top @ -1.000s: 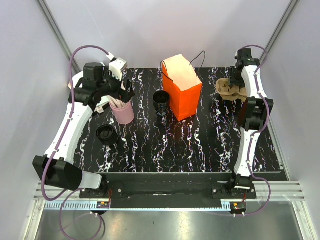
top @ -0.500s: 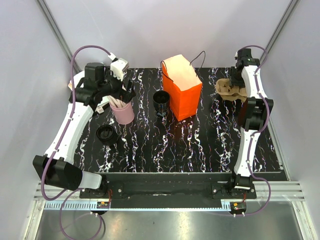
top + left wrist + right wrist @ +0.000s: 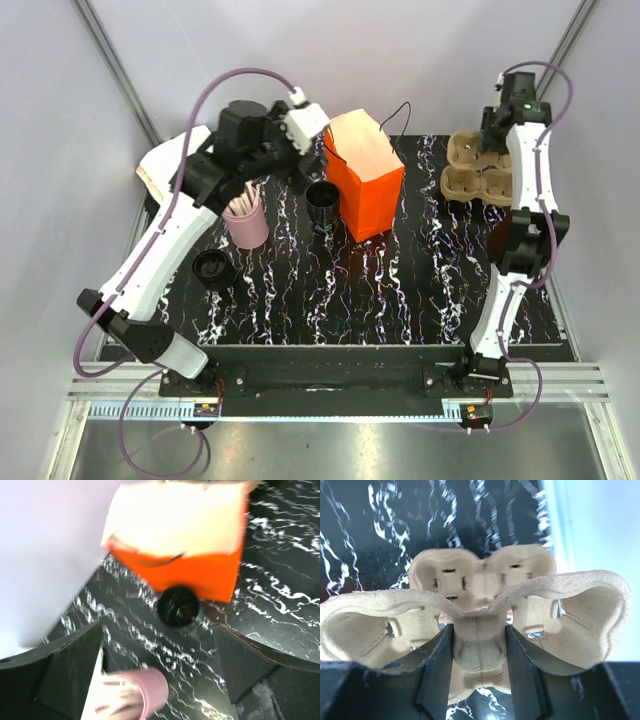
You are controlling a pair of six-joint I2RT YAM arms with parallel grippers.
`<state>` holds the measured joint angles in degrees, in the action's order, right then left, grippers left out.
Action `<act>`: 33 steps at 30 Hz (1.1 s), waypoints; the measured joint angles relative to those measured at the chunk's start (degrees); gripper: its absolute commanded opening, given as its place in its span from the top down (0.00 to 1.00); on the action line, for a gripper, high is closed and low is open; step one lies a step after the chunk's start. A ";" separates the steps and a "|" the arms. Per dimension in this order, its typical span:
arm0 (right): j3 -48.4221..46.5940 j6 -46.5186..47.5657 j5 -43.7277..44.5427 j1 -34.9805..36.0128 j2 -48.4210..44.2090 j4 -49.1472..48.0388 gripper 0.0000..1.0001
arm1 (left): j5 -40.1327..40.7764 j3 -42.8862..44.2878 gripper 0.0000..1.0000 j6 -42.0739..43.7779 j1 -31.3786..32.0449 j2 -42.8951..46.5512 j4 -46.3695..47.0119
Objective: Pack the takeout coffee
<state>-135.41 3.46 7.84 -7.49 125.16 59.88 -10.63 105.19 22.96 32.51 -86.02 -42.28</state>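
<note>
The takeout coffee (image 3: 322, 205), a small black cup with a dark top, stands against the left side of the open orange bag (image 3: 365, 185). The left wrist view is blurred and shows the takeout coffee (image 3: 177, 606) below the orange bag (image 3: 190, 570). My left gripper (image 3: 300, 168) hovers just behind and left of this cup. Seen from its wrist, my left gripper (image 3: 157, 630) is wide open with nothing in it. At the back right, my right gripper (image 3: 497, 140) is shut on the middle post of a brown pulp cup carrier (image 3: 480, 172). Up close, my right gripper (image 3: 479, 650) pinches the cup carrier (image 3: 480, 580).
A pink cup of wooden sticks (image 3: 247, 225) stands left of the coffee, and this pink cup (image 3: 137, 695) sits low in the left wrist view. A second black cup (image 3: 213, 270) is at the front left. Grey walls close in on both sides and behind.
My left arm has swung right, from over the pink cup to beside the bag and coffee. My right arm has lifted up, and the cup carrier has come up with it.
</note>
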 measured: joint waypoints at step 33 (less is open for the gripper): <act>11.96 3.65 -8.57 -5.95 -35.91 2.38 0.49 | 0.28 21.49 0.29 8.20 15.23 -30.49 -4.28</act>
<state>-123.46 7.11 -0.73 -13.43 89.25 62.26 -10.35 126.67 31.16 47.75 -116.51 -46.57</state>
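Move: The paper bag's middle lies about 12 cm ahead of the empty left gripper, 17 cm to its right and 25 cm below. The black cup is 10 cm ahead of that gripper and 6 cm right; the pink straw holder is 6 cm ahead and 15 cm left, both some 30 cm below. From the right gripper, holding one cup carrier, the bag is roughly 28 cm left, 5 cm back and 9 cm lower; the other carrier is 2 cm ahead, 3 cm right and 16 cm below. Sweep the left gripper some 17 cm right, then down about 10 cm to the bag's near top corner, yawing it clockwise, and begin to narrow the wide-open fingers late on the way. Meanwhile keep the right gripper's pinch on the carrier's middle and carry it up and back, away from the other carrier, tilting the fingers up about 20 degrees. ##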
